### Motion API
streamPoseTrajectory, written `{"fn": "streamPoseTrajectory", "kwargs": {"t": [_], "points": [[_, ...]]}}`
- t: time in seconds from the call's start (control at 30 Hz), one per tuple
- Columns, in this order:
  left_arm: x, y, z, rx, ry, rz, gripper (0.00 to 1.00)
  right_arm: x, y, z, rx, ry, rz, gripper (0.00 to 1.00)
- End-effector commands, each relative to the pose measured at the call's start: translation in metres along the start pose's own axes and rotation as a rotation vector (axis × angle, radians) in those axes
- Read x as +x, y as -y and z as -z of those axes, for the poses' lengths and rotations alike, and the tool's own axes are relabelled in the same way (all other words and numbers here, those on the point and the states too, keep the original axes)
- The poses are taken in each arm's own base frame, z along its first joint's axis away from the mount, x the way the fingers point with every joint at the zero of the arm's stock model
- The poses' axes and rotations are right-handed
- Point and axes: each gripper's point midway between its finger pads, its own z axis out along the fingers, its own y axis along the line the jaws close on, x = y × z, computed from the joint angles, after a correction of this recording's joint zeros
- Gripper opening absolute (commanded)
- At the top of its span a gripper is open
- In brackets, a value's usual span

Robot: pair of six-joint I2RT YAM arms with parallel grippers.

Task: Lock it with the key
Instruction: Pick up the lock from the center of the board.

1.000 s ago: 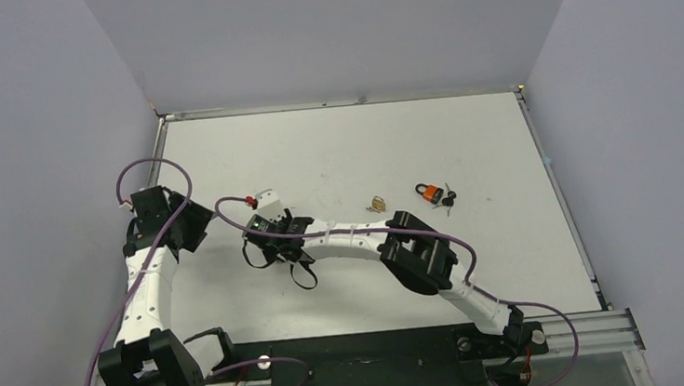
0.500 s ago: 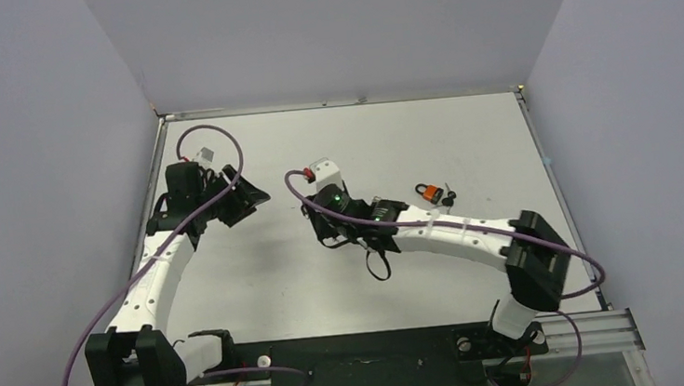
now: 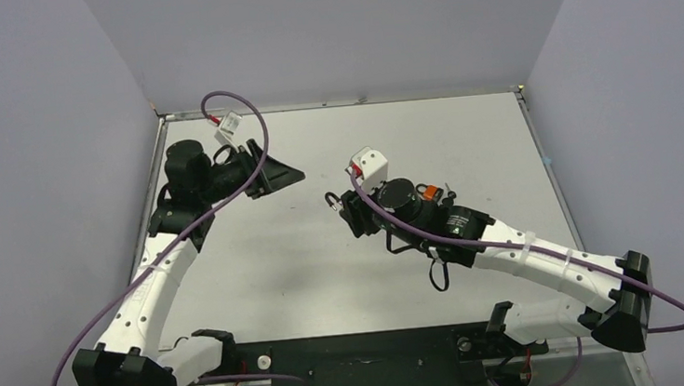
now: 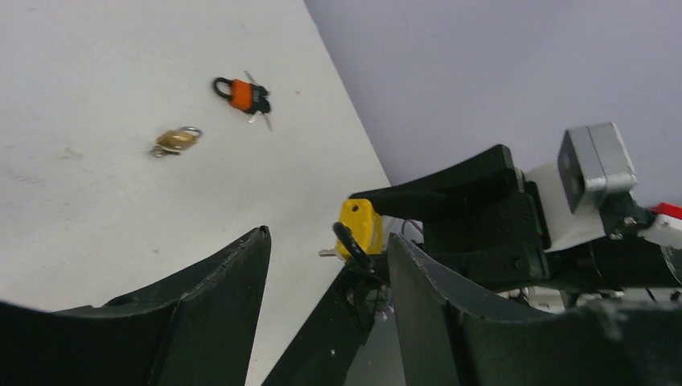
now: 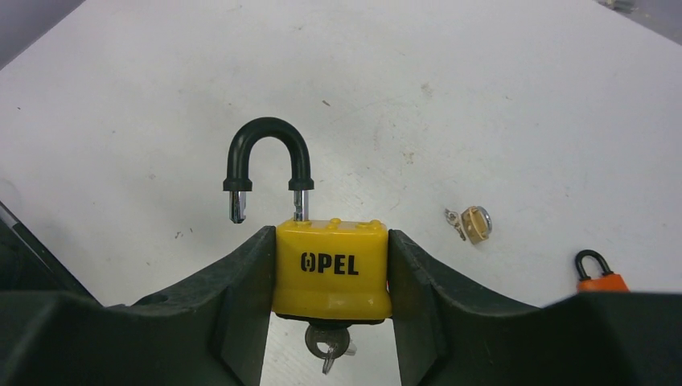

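A yellow padlock (image 5: 331, 272) marked OPEL is clamped by its sides in my right gripper (image 5: 331, 236), which is shut on it. Its black shackle (image 5: 268, 137) stands raised and swung open, one leg free of the body. A key (image 5: 328, 344) sticks out of the underside of the padlock. The overhead view shows the right gripper (image 3: 344, 210) above the table's middle, pointing left. My left gripper (image 3: 285, 173) hangs in the air at the back left, pointing right towards it, open and empty. In the left wrist view the yellow padlock (image 4: 359, 227) shows just beyond the left gripper (image 4: 326, 237).
An orange padlock (image 5: 599, 277) with keys and a small brass padlock (image 5: 476, 224) lie on the white table (image 3: 464, 136), right of centre. In the overhead view the orange padlock (image 3: 426, 188) sits just behind the right arm. Purple walls enclose the table.
Both arms have swung toward the back and the right. The right gripper carried the yellow padlock from left of centre to the middle. The left gripper rose and turned to face it.
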Motion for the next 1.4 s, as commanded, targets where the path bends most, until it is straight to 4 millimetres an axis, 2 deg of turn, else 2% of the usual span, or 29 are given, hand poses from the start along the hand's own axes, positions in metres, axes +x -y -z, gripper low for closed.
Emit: {"fn": "streamPoseTrajectory", "kwargs": {"t": [0.0,0.13,0.27,0.43,0.77,1.2,1.37], "points": [[0.007,0.069,-0.004,0.199,-0.056,-0.108,0.53,-0.031,0.01,0.027,0.045,0.101,0.062,0.0],[0.033,0.08,-0.019,0.204,-0.153,-0.072,0.5,-0.041,0.01,0.038,0.09,0.113,0.118,0.0],[0.044,0.078,-0.027,0.17,-0.211,-0.066,0.49,-0.045,0.011,0.043,0.13,0.112,0.161,0.0],[0.052,0.065,-0.031,0.072,-0.261,-0.096,0.47,-0.054,0.008,0.049,0.129,0.135,0.165,0.0],[0.077,0.067,-0.036,0.082,-0.384,-0.065,0.45,-0.057,0.008,0.054,0.141,0.132,0.2,0.0],[0.076,0.073,-0.043,0.118,-0.401,-0.035,0.32,-0.051,-0.003,0.061,0.072,0.108,0.24,0.0],[0.082,0.072,-0.041,0.134,-0.427,-0.028,0.22,-0.052,-0.004,0.067,0.048,0.113,0.24,0.0]]}}
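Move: The yellow lock hangs from the right fingers. Its open shackle is about 4 cm back, 8 cm right and 5 cm below the left hand; from the right hand it is roughly 3 cm ahead, 3 cm left and 2 cm up. The left fingertips wait some 7 cm ahead, 11 cm left and 7 cm above the right hand. From the left hand, the brass lock lies about 6 cm ahead, 18 cm right and 29 cm below, the orange lock 9 cm ahead, 32 cm right, equally low. The left hand brings its fingers around the black shackle and starts closing them, the gap about halved. It gets there by swinging some 9 cm right and 6 cm back, fast at first, rising slightly then sinking, while turning about 20 degrees clockwise. The right hand keeps hold of the lock body, easing about 2.5 cm each back, right and up with a slight roll. ##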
